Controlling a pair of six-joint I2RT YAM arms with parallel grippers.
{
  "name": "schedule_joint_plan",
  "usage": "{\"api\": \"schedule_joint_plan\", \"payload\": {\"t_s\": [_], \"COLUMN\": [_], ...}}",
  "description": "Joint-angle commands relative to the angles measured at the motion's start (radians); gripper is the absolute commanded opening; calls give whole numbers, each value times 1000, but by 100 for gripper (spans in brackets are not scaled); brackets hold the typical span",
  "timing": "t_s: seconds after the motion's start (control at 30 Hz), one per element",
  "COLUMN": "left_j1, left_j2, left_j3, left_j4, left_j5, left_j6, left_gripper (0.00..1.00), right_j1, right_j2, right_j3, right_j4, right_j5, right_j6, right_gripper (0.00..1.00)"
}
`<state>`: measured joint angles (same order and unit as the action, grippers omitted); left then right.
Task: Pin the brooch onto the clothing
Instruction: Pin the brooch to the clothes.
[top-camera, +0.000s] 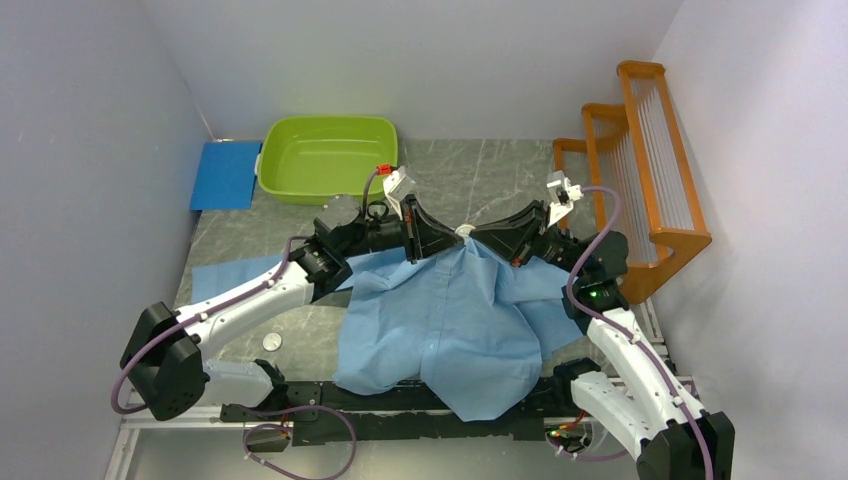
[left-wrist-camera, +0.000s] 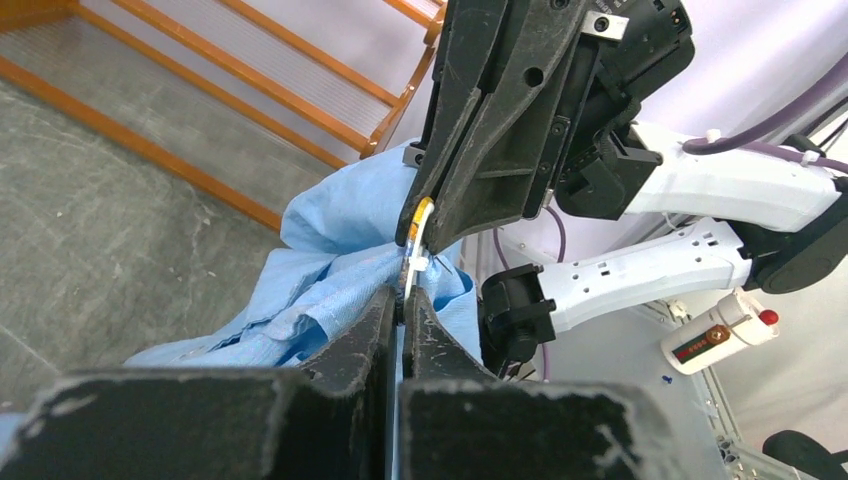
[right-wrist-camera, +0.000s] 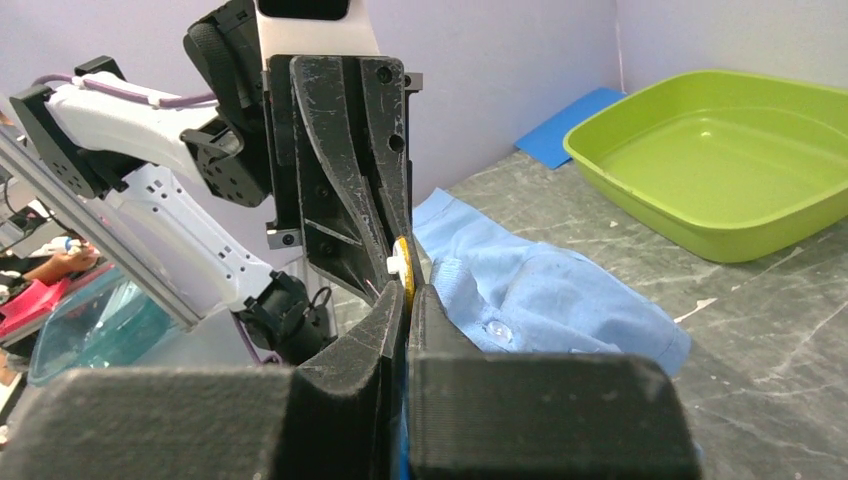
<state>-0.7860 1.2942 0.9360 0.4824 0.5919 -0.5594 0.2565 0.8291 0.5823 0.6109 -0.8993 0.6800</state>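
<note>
The clothing (top-camera: 450, 320), a light blue shirt, lies spread on the table with one fold lifted at its far edge. Both grippers meet tip to tip over that fold. The brooch (top-camera: 466, 231), a small yellow and white piece, is pinched between them. In the left wrist view my left gripper (left-wrist-camera: 405, 297) is shut on the brooch (left-wrist-camera: 417, 250) with cloth (left-wrist-camera: 320, 270) bunched on both sides. The right gripper (left-wrist-camera: 421, 215) reaches in from the right. In the right wrist view my right gripper (right-wrist-camera: 406, 291) is shut on the brooch's yellow disc (right-wrist-camera: 403, 265), beside the shirt (right-wrist-camera: 540, 290).
A green tub (top-camera: 325, 155) and a blue pad (top-camera: 226, 173) sit at the back left. An orange rack (top-camera: 640, 170) stands along the right wall. A small white disc (top-camera: 271, 341) lies on the table left of the shirt.
</note>
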Motion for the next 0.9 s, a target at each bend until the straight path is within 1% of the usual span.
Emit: {"api": "schedule_joint_plan", "payload": {"t_s": [0.0, 0.07, 0.13, 0.17, 0.23, 0.27, 0.33, 0.47, 0.53, 0.63, 0.7, 0.87], "left_j1": [-6, -6, -5, -6, -5, -5, -5, -6, -5, -6, -6, -6], "left_j2": [6, 1, -12, -24, -46, -58, -76, -97, -101, -104, -105, -96], "left_j3": [20, 19, 14, 12, 13, 17, 27, 58, 83, 118, 136, 189], "left_j4": [122, 118, 96, 71, -9, -51, -129, -263, -334, -421, -462, -578], "left_j5": [47, 46, 34, 21, -9, -27, -54, -76, -77, -67, -51, -5], "left_j6": [-22, -18, -5, 12, 49, 73, 111, 177, 212, 259, 291, 371], "left_gripper": [3, 3, 3, 3, 2, 3, 3, 3, 3, 3, 3, 3], "right_j1": [4, 5, 4, 4, 4, 4, 4, 4, 5, 4, 4, 4], "right_j2": [-2, -2, -5, -7, -18, -24, -38, -69, -73, -68, -62, -27], "right_j3": [9, 11, 25, 37, 67, 78, 99, 123, 133, 145, 143, 129], "right_j4": [68, 47, -12, -53, -140, -181, -265, -382, -429, -484, -497, -450], "right_j5": [-13, -12, -8, -7, -8, -8, 1, 33, 33, 26, 13, -74], "right_j6": [24, 11, -28, -54, -110, -139, -197, -293, -332, -388, -407, -421], "right_gripper": [0, 0, 1, 13, 49, 59, 72, 88, 94, 97, 98, 95]}}
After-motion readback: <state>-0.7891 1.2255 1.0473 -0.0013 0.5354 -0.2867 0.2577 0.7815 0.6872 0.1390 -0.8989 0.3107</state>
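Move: The brooch stands on edge between the meeting fingertips: some 2 cm to the left hand's right and 1 cm ahead of it, about 2 cm to the right hand's left, roughly at fingertip height. The raised fold of the clothing lies about 3 cm to the left hand's right, 1 cm back and 3 cm lower. The green tray's middle is about 27 cm ahead of the left hand, 26 cm to its left and 28 cm below. The brooch is let go by the right hand, whose fingers open from shut to almost full width, the hand sinking about 3 cm and edging slightly right as its fingertips tip downward. The left hand keeps its pinch on the brooch and, after a short hold, carries it down some 3 cm and left about 2.5 cm, its fingertips tipping down about 15 degrees. ##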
